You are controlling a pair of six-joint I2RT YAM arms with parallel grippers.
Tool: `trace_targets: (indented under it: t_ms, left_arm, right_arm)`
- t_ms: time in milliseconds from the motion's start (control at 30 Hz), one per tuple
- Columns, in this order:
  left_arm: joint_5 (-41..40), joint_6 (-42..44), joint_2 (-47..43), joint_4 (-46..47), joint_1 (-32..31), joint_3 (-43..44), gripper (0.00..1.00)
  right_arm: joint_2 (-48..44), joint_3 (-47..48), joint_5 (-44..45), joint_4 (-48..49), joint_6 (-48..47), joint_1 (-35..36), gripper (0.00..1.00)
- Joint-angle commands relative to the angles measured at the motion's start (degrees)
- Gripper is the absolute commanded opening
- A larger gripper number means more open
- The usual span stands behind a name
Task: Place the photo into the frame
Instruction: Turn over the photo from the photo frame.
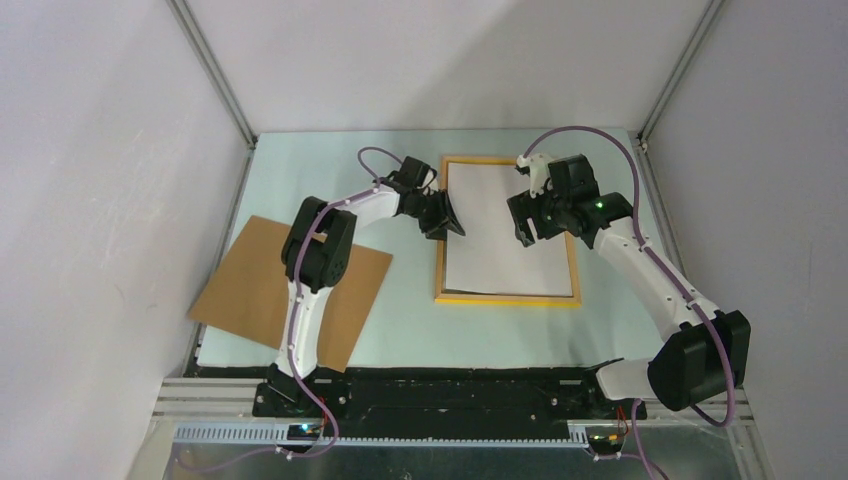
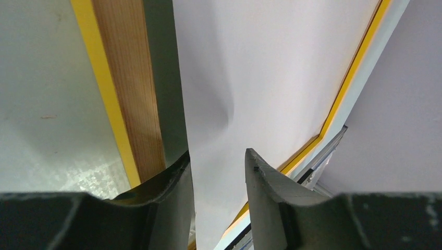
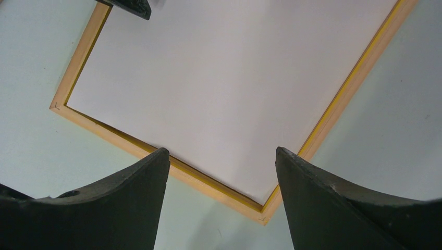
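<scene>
The frame (image 1: 505, 299), with thin yellow-orange wooden edges, lies flat on the table at centre right. The photo (image 1: 505, 225) lies inside it, showing only a plain white side. My left gripper (image 1: 450, 222) is at the frame's left edge. In the left wrist view its jaws (image 2: 218, 156) stand apart, open, with the photo's (image 2: 260, 78) left margin running between them beside the wooden rail (image 2: 125, 94). My right gripper (image 1: 524, 232) hovers over the photo's right half. It is open (image 3: 221, 151) and empty, above a frame corner (image 3: 263, 211).
A plain brown backing board (image 1: 250, 280) lies on the table at the left, partly under the left arm. Grey walls with metal posts enclose the back and sides. The frame's right edge lies near the table's right border.
</scene>
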Motion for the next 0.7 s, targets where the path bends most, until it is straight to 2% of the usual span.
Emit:
trace_targets:
  t_ms: [0, 267, 400, 500, 667]
  left_arm:
    - [-1.42, 1.84, -4.93, 0.35, 0.47, -0.42, 0.45]
    - [-3.44, 3.23, -8.57, 0.30, 1.66, -2.72, 0.48]
    - [-5.44, 5.45, -12.22, -0.07, 3.05, -4.28, 0.63]
    - [-7.43, 8.13, -15.14, -0.90, 4.50, -5.23, 0.78]
    - [-12.55, 15.93, -22.25, -1.23, 7.52, -8.08, 0.85]
  right_arm:
    - [-1.57, 0.02, -0.63, 1.57, 0.84, -0.39, 0.79]
    - [-1.03, 0.06, -0.41, 1.84, 0.59, -0.52, 0.78]
    - [-0.12, 0.01, 0.21, 2.74, 0.06, -0.73, 0.79]
    - [0.95, -0.49, -0.27, 3.74, -1.20, -0.99, 0.79]
    - [4.73, -3.19, -3.88, 8.32, -4.17, -0.48, 0.78]
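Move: The white-backed photo is under my left hand's edge: its middle lies roughly 11 cm to the right, 3 cm ahead and 3 cm below. The frame's left rail runs level with this hand, about 4 cm to the left, 3 cm down; the brown board is some 35 cm left and 15 cm back. From my right hand the photo's middle is about 9 cm ahead, 4 cm left and 18 cm below. I draw my left hand off the photo's left edge, slowly at first and then quickly, going left and up by about 6 cm each and a little forward, across the frame's left rail. My half-open fingers spread nearly wide, and their tips swing some 15 degrees forward as the hand comes free. ##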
